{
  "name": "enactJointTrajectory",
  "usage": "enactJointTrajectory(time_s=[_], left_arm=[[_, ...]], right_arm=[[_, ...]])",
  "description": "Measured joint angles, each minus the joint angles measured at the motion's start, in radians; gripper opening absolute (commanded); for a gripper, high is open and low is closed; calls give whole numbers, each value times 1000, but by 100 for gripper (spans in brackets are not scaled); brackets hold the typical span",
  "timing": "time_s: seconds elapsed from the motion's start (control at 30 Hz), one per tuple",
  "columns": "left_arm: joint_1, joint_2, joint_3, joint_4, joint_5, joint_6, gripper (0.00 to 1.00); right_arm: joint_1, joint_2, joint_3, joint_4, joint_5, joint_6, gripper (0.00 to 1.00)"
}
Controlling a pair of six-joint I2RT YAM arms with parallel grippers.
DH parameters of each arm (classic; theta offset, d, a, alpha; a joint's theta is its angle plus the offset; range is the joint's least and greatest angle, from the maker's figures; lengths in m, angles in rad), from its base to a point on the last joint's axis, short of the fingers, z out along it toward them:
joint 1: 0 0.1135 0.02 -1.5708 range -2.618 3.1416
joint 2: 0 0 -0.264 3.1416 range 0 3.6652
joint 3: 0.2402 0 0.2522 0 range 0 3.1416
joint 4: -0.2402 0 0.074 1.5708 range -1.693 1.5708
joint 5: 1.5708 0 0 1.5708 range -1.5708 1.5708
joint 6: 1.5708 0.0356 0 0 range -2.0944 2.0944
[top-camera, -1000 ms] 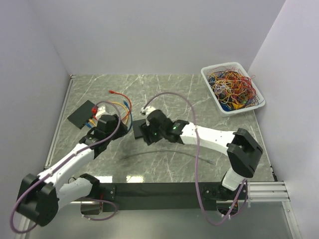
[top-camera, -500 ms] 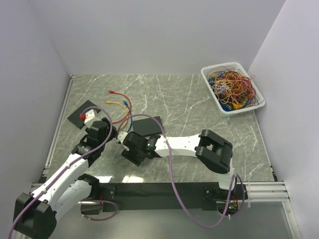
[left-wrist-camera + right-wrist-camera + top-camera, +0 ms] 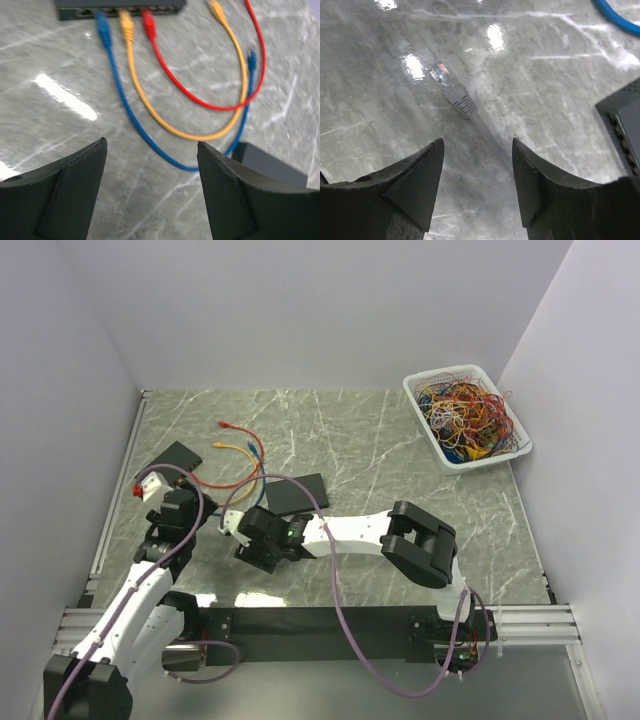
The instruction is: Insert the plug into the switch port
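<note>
A grey plug (image 3: 451, 90) lies on the marble table with its grey cable running back between my right gripper's open fingers; nothing is held. My right gripper (image 3: 477, 142) (image 3: 250, 545) hovers low over that cable. A black switch (image 3: 622, 125) (image 3: 297, 492) shows its ports at the right edge of the right wrist view. My left gripper (image 3: 152, 142) (image 3: 165, 492) is open and empty. It faces a second black switch (image 3: 120, 5) (image 3: 175, 455) with blue, orange and red plugs seated in it.
Red (image 3: 200, 97), orange (image 3: 165, 125) and blue (image 3: 145, 135) cables loop over the table between the two switches, with free plugs at the far ends. A white basket (image 3: 465, 415) of tangled wires sits at the back right. Walls close in the left, back and right.
My right gripper has swung left and nearer, away from the middle switch, to above the grey plug. My left gripper has drawn back to the left and its jaws have widened.
</note>
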Motion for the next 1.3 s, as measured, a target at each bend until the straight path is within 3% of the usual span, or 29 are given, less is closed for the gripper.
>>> enactJointTrajectory(time_s=[0.2, 0.53, 0.7, 0.77, 0.8, 0.9, 1.2, 1.3], left_arm=[[100, 44, -6, 20, 43, -13, 76], [122, 55, -7, 30, 92, -13, 78], [132, 45, -7, 37, 106, -12, 76], [134, 45, -7, 37, 113, -12, 76], [134, 45, -7, 37, 113, -12, 76], [136, 45, -7, 37, 116, -12, 76], [141, 45, -7, 37, 126, -11, 76], [143, 45, -7, 37, 131, -11, 76]], right_arm=[[0, 4, 0, 48, -33, -19, 64], [0, 52, 13, 95, -80, -34, 62], [-7, 66, 21, 119, -113, -33, 56], [-9, 68, 21, 124, -125, -32, 49], [-9, 69, 21, 127, -131, -32, 38], [-11, 75, 23, 138, -146, -29, 24], [-15, 78, 24, 146, -166, -29, 0], [-18, 77, 18, 158, -169, -27, 0]])
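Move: The loose grey plug lies on the table about 5 cm to the right hand's left, 1 cm nearer the base and a centimetre or two below it. The near black switch sits some 13 cm ahead of that hand and 7 cm to its right; the blue cable's bend is roughly 10 cm ahead and 6 cm to its left. From the left hand, the plug lies about 10 cm back, 12 cm to the right and some 9 cm lower. Leftward and low over the table, the right hand eases about 4 cm along to the grey plug with fingers open, sinking roughly 1 cm and turning some 10 degrees on the way. As it slows to a stop, its fingers close from both sides and pinch the ribbed boot behind the clear connector. The open, empty left hand shifts about 1.5 cm left. ##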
